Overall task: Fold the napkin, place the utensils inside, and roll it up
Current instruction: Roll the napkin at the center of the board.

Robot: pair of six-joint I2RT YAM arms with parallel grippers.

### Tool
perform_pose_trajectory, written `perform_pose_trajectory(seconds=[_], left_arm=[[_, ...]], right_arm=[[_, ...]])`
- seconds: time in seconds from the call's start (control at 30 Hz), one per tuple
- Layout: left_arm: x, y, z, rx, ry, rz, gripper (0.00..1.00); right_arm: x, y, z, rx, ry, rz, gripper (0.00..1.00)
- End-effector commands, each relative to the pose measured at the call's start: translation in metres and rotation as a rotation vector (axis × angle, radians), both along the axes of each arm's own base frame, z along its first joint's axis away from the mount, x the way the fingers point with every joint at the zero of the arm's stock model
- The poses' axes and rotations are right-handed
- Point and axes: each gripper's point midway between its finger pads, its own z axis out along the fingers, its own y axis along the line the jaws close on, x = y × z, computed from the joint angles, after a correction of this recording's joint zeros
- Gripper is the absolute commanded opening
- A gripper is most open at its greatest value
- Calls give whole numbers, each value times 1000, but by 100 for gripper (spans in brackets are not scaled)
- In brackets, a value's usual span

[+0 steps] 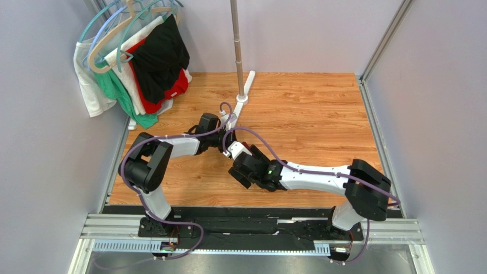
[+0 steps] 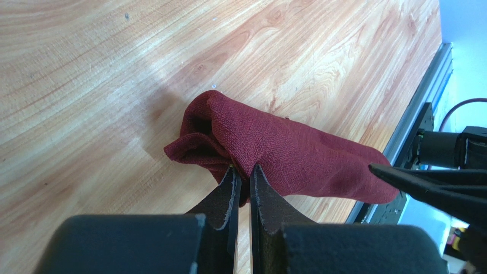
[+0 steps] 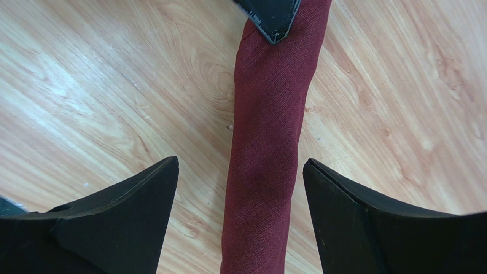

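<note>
The maroon napkin [image 2: 297, 151] is held up above the wooden table as a tight roll, with one end bunched open. My left gripper [image 2: 243, 167] is shut on the cloth near that bunched end, a fold pinched between its tips. My right gripper [image 3: 240, 161] is open and straddles the napkin roll [image 3: 263, 114] farther along, with a gap to the cloth on both sides. One left fingertip [image 3: 273, 17] shows at the top of the right wrist view. In the top view the two grippers meet at mid-table [image 1: 237, 160] and hide the napkin. The utensils are out of view.
Garments on hangers [image 1: 137, 63] hang at the back left. A metal pole [image 1: 236, 34] rises from a white base [image 1: 246, 88] at the back centre. Grey walls close in the table; a metal rail [image 1: 251, 228] runs along the near edge.
</note>
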Motion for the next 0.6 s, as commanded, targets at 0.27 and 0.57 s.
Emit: perform_pose_trajectory(seconds=[0.27,0.57], left_arm=[[0,-6,-5,11,69,-22,0],[0,-7,-1,10,69,-32,0]], right_arm=[[16,-6,-18,-138,-169,-31,79],[16,-11,-44,-163,-108,-53,49]])
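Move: The napkin roll runs from the left fingers back and to the right; its middle is about 5 cm below the open right fingers and roughly 1 cm to their right. The left fingertips, pinching the roll's far end, are some 7 cm ahead of the right hand, 9 cm to its left and 2 cm lower. From the left hand, the roll's middle is about 6 cm back, 7 cm right and 2 cm down. Right hand sinks about 4 cm, slightly rightward, fingers part-closing astride the napkin roll; left keeps its end pinched. ##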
